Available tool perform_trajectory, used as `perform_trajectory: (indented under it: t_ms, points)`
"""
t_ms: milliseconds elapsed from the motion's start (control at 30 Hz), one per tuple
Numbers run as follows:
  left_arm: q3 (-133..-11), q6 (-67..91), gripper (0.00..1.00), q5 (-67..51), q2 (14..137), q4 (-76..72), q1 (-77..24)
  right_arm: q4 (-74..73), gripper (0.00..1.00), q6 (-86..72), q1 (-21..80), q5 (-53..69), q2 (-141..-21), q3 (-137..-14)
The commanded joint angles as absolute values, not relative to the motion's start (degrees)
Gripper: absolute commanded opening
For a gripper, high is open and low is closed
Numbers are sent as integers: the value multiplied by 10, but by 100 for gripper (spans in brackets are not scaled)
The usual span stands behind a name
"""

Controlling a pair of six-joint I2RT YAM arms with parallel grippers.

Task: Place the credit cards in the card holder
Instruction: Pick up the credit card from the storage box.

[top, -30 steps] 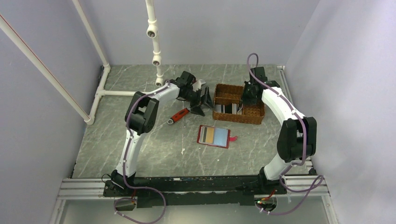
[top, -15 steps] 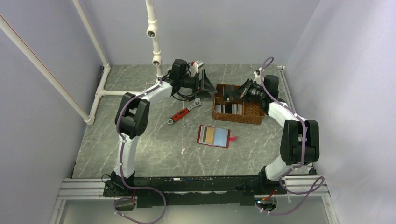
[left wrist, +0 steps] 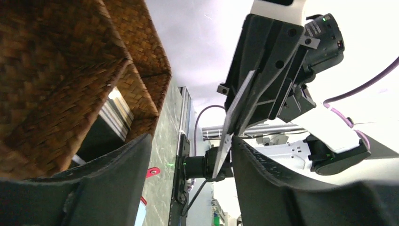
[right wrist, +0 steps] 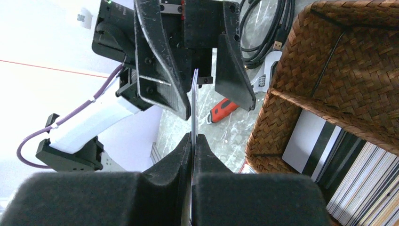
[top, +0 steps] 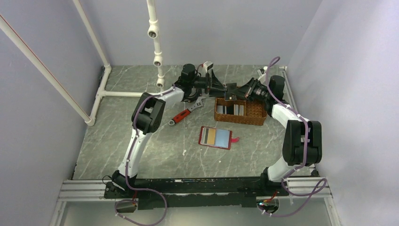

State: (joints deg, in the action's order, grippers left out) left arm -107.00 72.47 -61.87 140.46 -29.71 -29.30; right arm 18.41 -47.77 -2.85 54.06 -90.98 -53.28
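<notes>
Above the back edge of the basket my two grippers meet tip to tip. My right gripper (right wrist: 193,137) is shut on a thin credit card (right wrist: 194,101), seen edge-on and sticking out ahead of it. My left gripper (left wrist: 190,160) stands open around the card's (left wrist: 234,120) free end, which lies close to one finger (left wrist: 263,165). From above, the left gripper (top: 221,87) faces the right gripper (top: 237,90). The dark-red card holder (top: 203,136) lies open on the table, showing a tan and a pale blue card, with its red snap tab (top: 235,139) to the right.
A brown wicker basket (top: 237,120) below the grippers holds several more cards (right wrist: 357,188) standing in its compartments. A red-handled wrench (top: 186,114) lies left of the basket. White pipes (top: 155,42) stand at the back left.
The right gripper rose from the basket with a card and turned left. The left arm swung up and right from beside the wrench to meet it, its jaws narrowing around the card.
</notes>
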Motion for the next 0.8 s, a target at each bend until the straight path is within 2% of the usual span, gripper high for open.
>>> perform_trajectory:
  t_ms: [0,100,200,267,300,367,433,633,767]
  points:
    - [-1109,761,64,-636,1414,-378,-309,225,0,-470,-30,561,-918,-531]
    - [-1118,792,52,-637,1425,-433,-310,196,0,-450,-30,558,-928,-542]
    - [-1131,792,20,-632,1431,-425,-312,165,0,-431,-31,547,-933,-550]
    - [-1132,748,3,-628,1428,-379,-313,94,19,-388,-31,519,-929,-570]
    - [-1130,728,0,-623,1424,-356,-312,39,29,-358,-31,490,-924,-586]
    - [-1126,702,0,-621,1419,-329,-311,-35,44,-321,-32,434,-907,-603]
    - [-1125,693,0,-621,1419,-322,-311,-62,52,-309,-33,411,-895,-607]
    - [-1124,685,0,-619,1422,-310,-311,-68,55,-303,-29,417,-892,-616]
    - [-1127,659,0,-613,1421,-268,-312,-62,52,-298,-18,430,-897,-624]
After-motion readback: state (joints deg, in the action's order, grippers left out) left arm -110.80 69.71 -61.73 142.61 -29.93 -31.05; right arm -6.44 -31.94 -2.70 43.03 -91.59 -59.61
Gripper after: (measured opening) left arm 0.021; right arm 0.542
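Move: The credit card is already pinched by the right hand, its middle about 3 cm left and 2 cm ahead of that hand, near its height. From the left hand, the card's middle is roughly 3 cm right and 1 cm back, level with it, the open fingers around its near edge. Below, the storage box is centred some 10 cm right, 5 cm back and 11 cm down; the open card holder is about 20 cm back, 2 cm right and 15 cm lower. Left hand edges right and pinches the credit card; right hand opens, drawing about 4 cm down and rightward. ##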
